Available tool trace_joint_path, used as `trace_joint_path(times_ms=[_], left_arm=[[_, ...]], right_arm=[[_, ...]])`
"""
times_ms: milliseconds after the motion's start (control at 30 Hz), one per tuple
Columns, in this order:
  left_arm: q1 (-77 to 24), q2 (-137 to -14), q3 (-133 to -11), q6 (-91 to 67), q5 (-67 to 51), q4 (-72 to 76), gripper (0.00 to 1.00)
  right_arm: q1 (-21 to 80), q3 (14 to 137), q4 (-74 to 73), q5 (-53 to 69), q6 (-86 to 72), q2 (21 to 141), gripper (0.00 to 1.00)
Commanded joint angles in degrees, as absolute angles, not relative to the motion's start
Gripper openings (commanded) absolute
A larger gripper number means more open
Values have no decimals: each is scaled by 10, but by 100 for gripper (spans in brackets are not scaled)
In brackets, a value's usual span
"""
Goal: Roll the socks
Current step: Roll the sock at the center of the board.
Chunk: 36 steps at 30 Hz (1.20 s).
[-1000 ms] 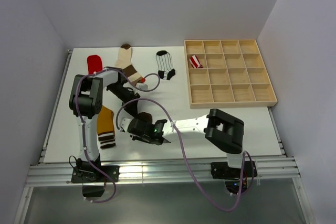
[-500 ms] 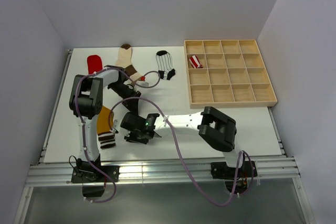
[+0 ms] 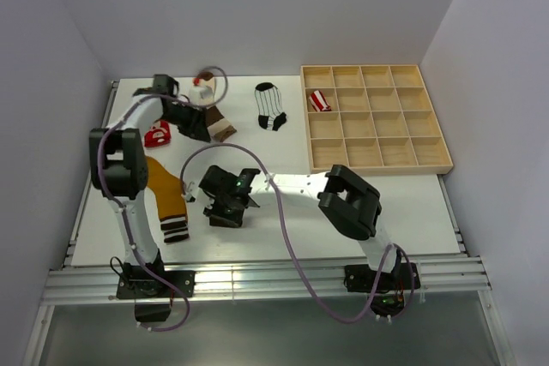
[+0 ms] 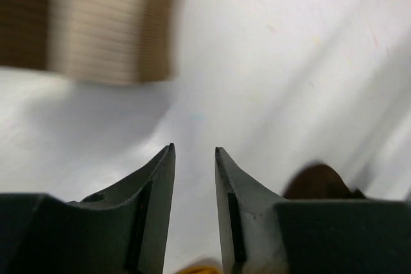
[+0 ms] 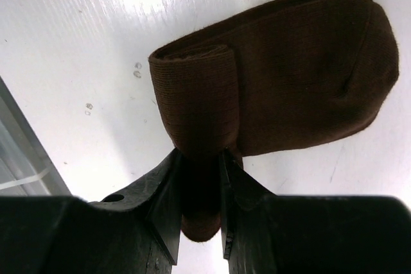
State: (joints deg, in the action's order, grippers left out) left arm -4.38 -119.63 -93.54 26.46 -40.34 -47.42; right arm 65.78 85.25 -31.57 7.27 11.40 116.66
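Note:
My right gripper (image 5: pixel 198 152) (image 3: pixel 225 212) is shut on the rolled end of the dark brown sock (image 5: pixel 302 75), which lies flat on the white table. My left gripper (image 4: pixel 194 149) (image 3: pixel 199 129) is at the back left, low over the table, jaws a little apart with nothing between them. It is beside the cream-and-brown sock (image 3: pixel 208 92), which is blurred in the left wrist view (image 4: pixel 96 30). The red sock (image 3: pixel 156 135) shows beside the left arm. A mustard sock (image 3: pixel 167 190) with a striped cuff lies at the front left. The white black-striped sock (image 3: pixel 272 107) lies at the back centre.
A wooden tray (image 3: pixel 377 169) with several compartments stands at the right; a rolled red-white striped sock (image 3: pixel 319 102) sits in one of its back left compartments. Purple cables loop over the table between the arms.
The left arm has swung from the table's middle to the back left, and its jaws have parted a little. The right gripper has stayed nearly in place, still holding the dark brown sock.

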Motion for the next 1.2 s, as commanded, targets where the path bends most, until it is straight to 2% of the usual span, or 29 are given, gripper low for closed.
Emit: trace_joint_path(times_ms=[0, 167, 300, 500, 600, 900, 1167], left_arm=[[20, -1123, -974, 186, -398, -396, 37], [100, -1056, -961, 152, -422, -341, 43], [129, -1002, -925, 207, -429, -339, 44], [126, -845, -751, 323, -394, -237, 50], [125, -786, -689, 384, -398, -235, 52], [112, -653, -548, 580, -458, -328, 57], [89, -581, -458, 706, -468, -448, 61]], right_arm=[[646, 888, -358, 103, 112, 1200, 6], [623, 916, -391, 156, 112, 1222, 6], [599, 970, -440, 207, 119, 1259, 6], [568, 1055, -505, 281, 127, 1316, 7], [548, 1090, -529, 317, 126, 1335, 8], [531, 1153, -558, 366, 120, 1382, 8], [530, 1136, -548, 381, 112, 1385, 7]])
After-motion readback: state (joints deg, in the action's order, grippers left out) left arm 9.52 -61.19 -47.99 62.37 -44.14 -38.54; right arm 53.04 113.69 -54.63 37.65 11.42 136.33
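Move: The right hand already pinches the brown sock's partly rolled end; the sock's middle lies about 3 cm ahead, 2 cm left and 1 cm lower. The mustard sock lies some 13 cm left of that hand and 3 cm farther out. The empty left hand has the brown sock about 18 cm back, 3 cm right and 6 cm below, and the mustard sock 17 cm back and 9 cm left. Right hand, still pinching, tilts fingertips back some 30 degrees, easing forward; left rises leftward, then draws back, opening. ##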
